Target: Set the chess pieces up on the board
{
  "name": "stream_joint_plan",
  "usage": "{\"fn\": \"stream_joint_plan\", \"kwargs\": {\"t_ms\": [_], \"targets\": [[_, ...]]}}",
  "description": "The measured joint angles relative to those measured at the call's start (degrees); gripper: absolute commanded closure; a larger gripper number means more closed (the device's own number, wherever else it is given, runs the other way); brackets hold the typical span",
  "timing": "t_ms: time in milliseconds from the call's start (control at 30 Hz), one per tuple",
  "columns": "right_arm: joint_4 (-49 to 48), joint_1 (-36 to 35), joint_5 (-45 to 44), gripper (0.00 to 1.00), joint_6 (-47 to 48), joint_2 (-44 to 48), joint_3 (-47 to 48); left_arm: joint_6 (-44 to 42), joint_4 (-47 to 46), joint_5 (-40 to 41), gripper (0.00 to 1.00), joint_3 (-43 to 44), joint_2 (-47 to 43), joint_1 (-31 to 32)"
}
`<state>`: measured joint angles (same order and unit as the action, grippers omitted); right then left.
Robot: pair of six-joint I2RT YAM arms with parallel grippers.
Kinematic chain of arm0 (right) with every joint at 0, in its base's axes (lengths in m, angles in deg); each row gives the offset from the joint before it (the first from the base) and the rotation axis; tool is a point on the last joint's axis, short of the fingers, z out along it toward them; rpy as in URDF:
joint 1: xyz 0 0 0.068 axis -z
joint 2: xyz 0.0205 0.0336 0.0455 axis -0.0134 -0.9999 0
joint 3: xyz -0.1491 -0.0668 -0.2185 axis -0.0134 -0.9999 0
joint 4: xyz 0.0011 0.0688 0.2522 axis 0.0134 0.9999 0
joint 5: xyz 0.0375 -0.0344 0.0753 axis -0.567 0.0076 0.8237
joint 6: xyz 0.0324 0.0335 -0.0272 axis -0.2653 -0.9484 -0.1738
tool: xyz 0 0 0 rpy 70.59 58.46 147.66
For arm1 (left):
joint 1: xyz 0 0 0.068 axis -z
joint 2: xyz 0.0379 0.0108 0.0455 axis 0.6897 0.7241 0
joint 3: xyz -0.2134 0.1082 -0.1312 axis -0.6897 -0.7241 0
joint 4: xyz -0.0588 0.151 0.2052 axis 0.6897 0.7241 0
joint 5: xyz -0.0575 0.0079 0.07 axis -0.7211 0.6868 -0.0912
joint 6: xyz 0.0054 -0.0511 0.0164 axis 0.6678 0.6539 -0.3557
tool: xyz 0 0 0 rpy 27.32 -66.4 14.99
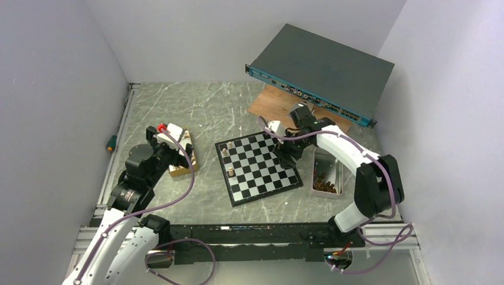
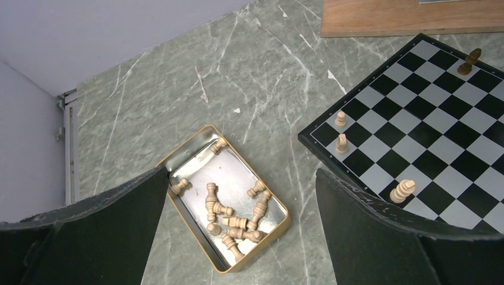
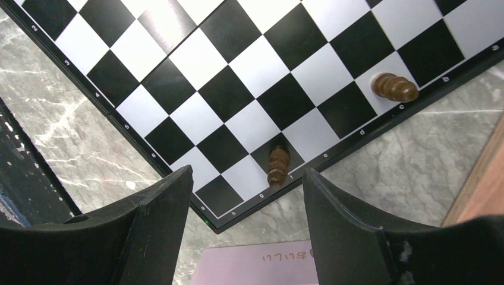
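Note:
The board (image 1: pixel 261 172) lies in the middle of the table. My left gripper (image 2: pixel 241 172) hangs open above a gold tin (image 2: pixel 178 217) holding several light tan chess pieces (image 2: pixel 235 222). Three light pieces (image 2: pixel 342 143) stand on the board's (image 2: pixel 440 124) left side, and a dark one (image 2: pixel 469 61) stands at its far edge. My right gripper (image 3: pixel 247 171) is open over the board's (image 3: pixel 238 59) edge row. A dark piece (image 3: pixel 277 166) stands there free between the fingers, which do not touch it. A second dark piece (image 3: pixel 394 87) stands further along that row.
A silver tin (image 1: pixel 327 178) with dark pieces sits right of the board. A brown wooden plank (image 1: pixel 267 101) lies behind it under a tilted grey rack unit (image 1: pixel 321 71). A screwdriver (image 1: pixel 110 142) lies at the left wall. A pale label (image 3: pixel 255 264) shows under the right wrist.

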<state>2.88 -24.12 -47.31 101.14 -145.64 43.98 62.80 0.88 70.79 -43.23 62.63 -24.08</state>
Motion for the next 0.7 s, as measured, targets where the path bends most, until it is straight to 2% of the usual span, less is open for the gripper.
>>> {"fn": "stream_joint_plan", "kwargs": {"t_ms": [433,700], "targets": [[0.5,5.0,8.5,0.28,0.1,10.2,0.0,0.5,-0.5,-0.4,0.01,0.0,0.4,-0.6],[2.0,7.7,17.3,0.29,1.6,15.3,0.3,7.3,-1.9,-2.6,0.01,-0.7,1.6,-0.6]]}}
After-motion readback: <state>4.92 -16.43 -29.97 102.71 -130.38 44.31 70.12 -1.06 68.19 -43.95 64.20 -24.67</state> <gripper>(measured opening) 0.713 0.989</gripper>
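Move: Bring the empty right gripper off the dark piece just set down, whose middle lies about 4 cm below, 1 cm ahead and 1 cm to the right. The other dark piece on the board stands about 8 cm ahead, 2 cm left; the loose dark pieces in the right tray lie some 14 cm right, 5 cm back and 5 cm below. From the left hand those loose pieces are roughly 48 cm right, 4 cm back and 22 cm down. Raise the right gripper about 10 cm, clear above the standing dark piece, easing back about a centimetre late in the rise. Meanwhile swing its fingers up towards the left by some 20 degrees and leave them open as they are, touching nothing. Late on, start the open left gripper slightly to the right, rolling its left side down a little. ##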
